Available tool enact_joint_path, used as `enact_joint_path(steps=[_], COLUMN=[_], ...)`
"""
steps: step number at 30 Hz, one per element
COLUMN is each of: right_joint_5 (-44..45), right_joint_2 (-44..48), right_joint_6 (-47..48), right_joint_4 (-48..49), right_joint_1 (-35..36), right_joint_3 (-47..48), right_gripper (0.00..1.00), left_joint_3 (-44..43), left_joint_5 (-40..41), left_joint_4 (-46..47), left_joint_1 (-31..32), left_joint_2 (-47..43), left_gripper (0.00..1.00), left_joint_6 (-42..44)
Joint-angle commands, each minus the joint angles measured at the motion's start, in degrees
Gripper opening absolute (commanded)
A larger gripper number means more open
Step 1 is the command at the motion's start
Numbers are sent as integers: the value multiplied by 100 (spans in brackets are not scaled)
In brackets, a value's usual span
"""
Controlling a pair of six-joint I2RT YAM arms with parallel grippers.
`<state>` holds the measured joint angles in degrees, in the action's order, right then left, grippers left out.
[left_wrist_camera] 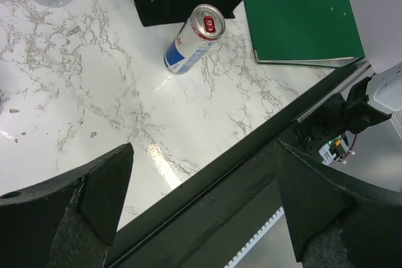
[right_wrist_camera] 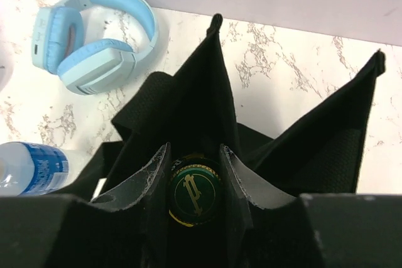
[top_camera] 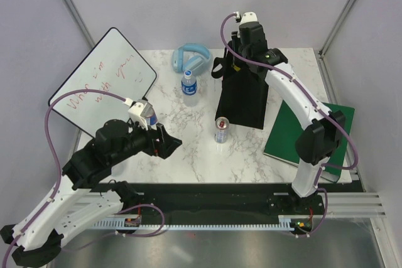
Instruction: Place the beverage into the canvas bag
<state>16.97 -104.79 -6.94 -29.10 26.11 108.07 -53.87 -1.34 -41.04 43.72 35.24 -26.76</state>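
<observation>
The beverage point(right_wrist_camera: 193, 196) is a bottle with a dark green cap bearing a gold emblem. It sits between the fingers of my right gripper point(right_wrist_camera: 195, 180), which is shut on its neck. The cap is down inside the open mouth of the black canvas bag point(right_wrist_camera: 188, 105), whose fabric rises on both sides. From above, the bag point(top_camera: 242, 95) stands upright at mid-table and the right wrist point(top_camera: 251, 45) hangs over its top; the bottle is hidden there. My left gripper point(left_wrist_camera: 202, 149) is open and empty over the table's near edge, seen from above at the front left point(top_camera: 166, 142).
A silver, blue and red can point(top_camera: 221, 128) stands in front of the bag, also in the left wrist view point(left_wrist_camera: 195, 39). A water bottle point(top_camera: 189, 85) and blue headphones point(top_camera: 191, 59) lie behind it to the left. A green book point(top_camera: 308, 133) lies right; a whiteboard point(top_camera: 103, 83) leans left.
</observation>
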Motion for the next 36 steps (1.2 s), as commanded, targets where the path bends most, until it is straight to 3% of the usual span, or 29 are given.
enact_joint_path(steps=[1, 9, 21, 25, 30, 36], right_joint_5=[254, -580, -995, -818, -915, -775], right_joint_2=[-103, -68, -120, -155, -278, -121], right_joint_6=[88, 166, -79, -79, -88, -202], right_joint_4=[695, 1758, 2436, 2444, 2409, 2234], right_joint_1=[-123, -246, -466, -475, -475, -475], right_joint_3=[215, -917, -1974, -2062, -2080, -1922], right_gripper=[0, 0, 1, 13, 17, 34], left_joint_3=[-212, -230, -212, -230, -238, -265], left_joint_5=[117, 117, 284, 310, 293, 258], left_joint_4=[34, 69, 69, 69, 87, 78], left_joint_1=[-13, -13, -13, -22, -13, -13], left_joint_2=[17, 35, 114, 149, 149, 97], left_gripper=[99, 99, 99, 99, 99, 99], left_joint_6=[215, 215, 250, 268, 242, 233])
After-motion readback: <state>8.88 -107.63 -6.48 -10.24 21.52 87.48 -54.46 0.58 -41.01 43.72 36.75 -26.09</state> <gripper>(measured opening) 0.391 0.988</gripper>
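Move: The canvas bag stands open under the right hand, which holds the green bottle by its neck; the bag's middle lies about 4 cm back, 2 cm right and 15 cm below. The water bottle is some 19 cm left and 6 cm back, the headphones about 20 cm left and 17 cm ahead, and the can roughly 26 cm back and 8 cm left. From the left hand the bag lies about 29 cm ahead and 25 cm right. The green bottle, still pinched at its neck just below the cap, is lowered by the right hand about 12 cm down into the canvas bag's open mouth, drifting only slightly forward. The wrist tips the fingers a little farther down as the hand sinks between the cloth sides; it then stays there, fingers keeping their hold. ##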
